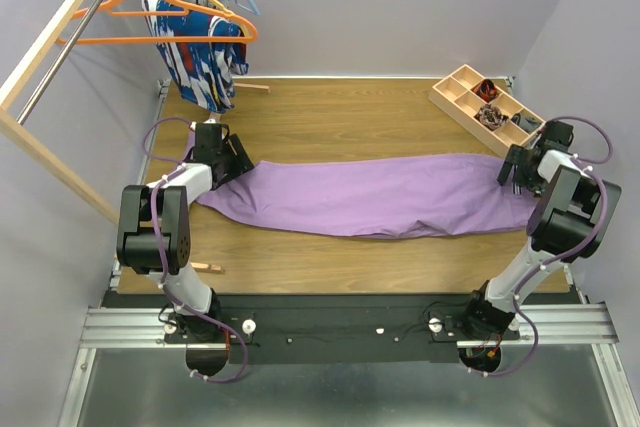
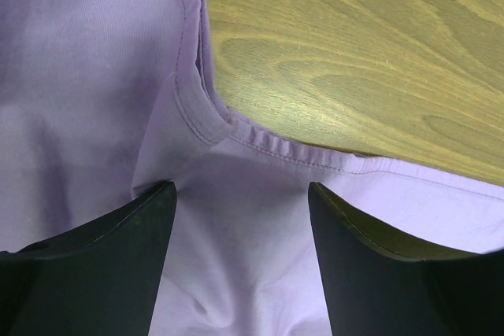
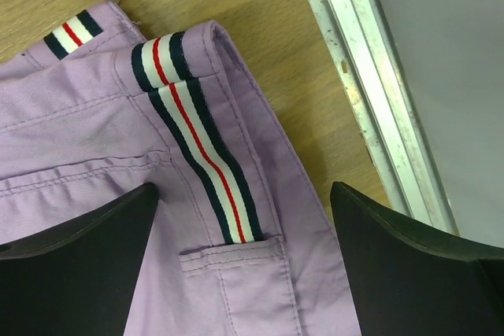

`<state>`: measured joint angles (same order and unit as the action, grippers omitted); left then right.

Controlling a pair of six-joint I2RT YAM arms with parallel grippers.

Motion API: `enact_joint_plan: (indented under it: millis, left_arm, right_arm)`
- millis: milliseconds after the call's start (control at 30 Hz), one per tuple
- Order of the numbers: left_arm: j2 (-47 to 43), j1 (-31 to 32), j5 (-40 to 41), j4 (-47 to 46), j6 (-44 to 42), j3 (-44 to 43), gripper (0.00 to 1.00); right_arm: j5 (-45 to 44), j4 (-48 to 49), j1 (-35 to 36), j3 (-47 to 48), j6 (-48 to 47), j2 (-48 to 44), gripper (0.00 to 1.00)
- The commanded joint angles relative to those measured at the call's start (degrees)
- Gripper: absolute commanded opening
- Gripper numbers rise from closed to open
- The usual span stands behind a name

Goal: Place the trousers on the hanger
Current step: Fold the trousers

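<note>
The lilac trousers (image 1: 380, 197) lie stretched flat across the wooden table, legs to the left and waistband to the right. My left gripper (image 1: 233, 161) stands open at the leg end. In the left wrist view its fingers (image 2: 118, 265) straddle the hemmed edge of the trousers (image 2: 236, 257), the cloth puckering between them. My right gripper (image 1: 520, 169) is open over the waistband. There its fingers (image 3: 394, 257) stand either side of a navy, white and red striped ribbon (image 3: 201, 147) and a small pocket flap. The orange hanger (image 1: 170, 17) hangs on the rack at the top left, far from both grippers.
A blue, white and red garment (image 1: 205, 62) hangs beside the orange hanger, with yellow and light blue hangers behind. A wooden compartment tray (image 1: 490, 107) sits at the back right. A wooden foot of the clothes rack shows near the left arm. The table's metal edge rail (image 3: 378, 92) runs just right of the waistband.
</note>
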<state>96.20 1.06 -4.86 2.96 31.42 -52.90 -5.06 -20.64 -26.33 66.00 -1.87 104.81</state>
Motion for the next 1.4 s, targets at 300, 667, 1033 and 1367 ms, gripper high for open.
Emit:
enact_joint_plan:
  millis: [300, 667, 1033, 1367]
  left_arm:
    - [-1.9, -0.5, 2.0, 2.1, -1.5, -2.6, 0.77]
    - [-0.6, -0.5, 2.4, 2.8, -4.2, -4.7, 0.77]
    - [-2.7, 1.2, 6.4, 4.2, -7.3, -7.1, 0.77]
    - [-2.6, 12.4, 5.8, 5.9, -9.3, -9.6, 0.77]
  right_arm:
    - [18.8, -4.9, -5.6, -0.7, -0.2, 5.2, 1.00]
    - [25.8, -9.7, -4.8, -1.6, 1.6, 6.1, 0.67]
    - [26.2, -11.9, -3.2, -0.8, 4.0, 4.4, 0.01]
    - [14.4, -21.1, -3.3, 8.8, 5.7, -0.3, 0.01]
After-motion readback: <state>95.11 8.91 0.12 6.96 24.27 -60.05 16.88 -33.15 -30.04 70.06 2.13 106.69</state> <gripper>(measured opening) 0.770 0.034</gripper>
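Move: The striped waistband end of the trousers lies under the right hand's spread fingers, about 2 cm ahead, 1 cm to the left and 2 cm below. The wooden box stands some 19 cm ahead and 11 cm to the left of this hand; the metal side rail runs level with it, roughly 6 cm to the right. From the left hand, the striped end is about 75 cm to the right, 2 cm back and 4 cm lower. Leftward, the right hand sweeps its fingertips about 5 cm low along the table after sinking slightly, the wrist rolling some 25 degrees so the tips swing left; the wide-open fingers shut and pinch the striped waistband, then draw back slightly. The empty left hand, staying open, rises about 4 cm off the cloth, easing forward, then swings right. ##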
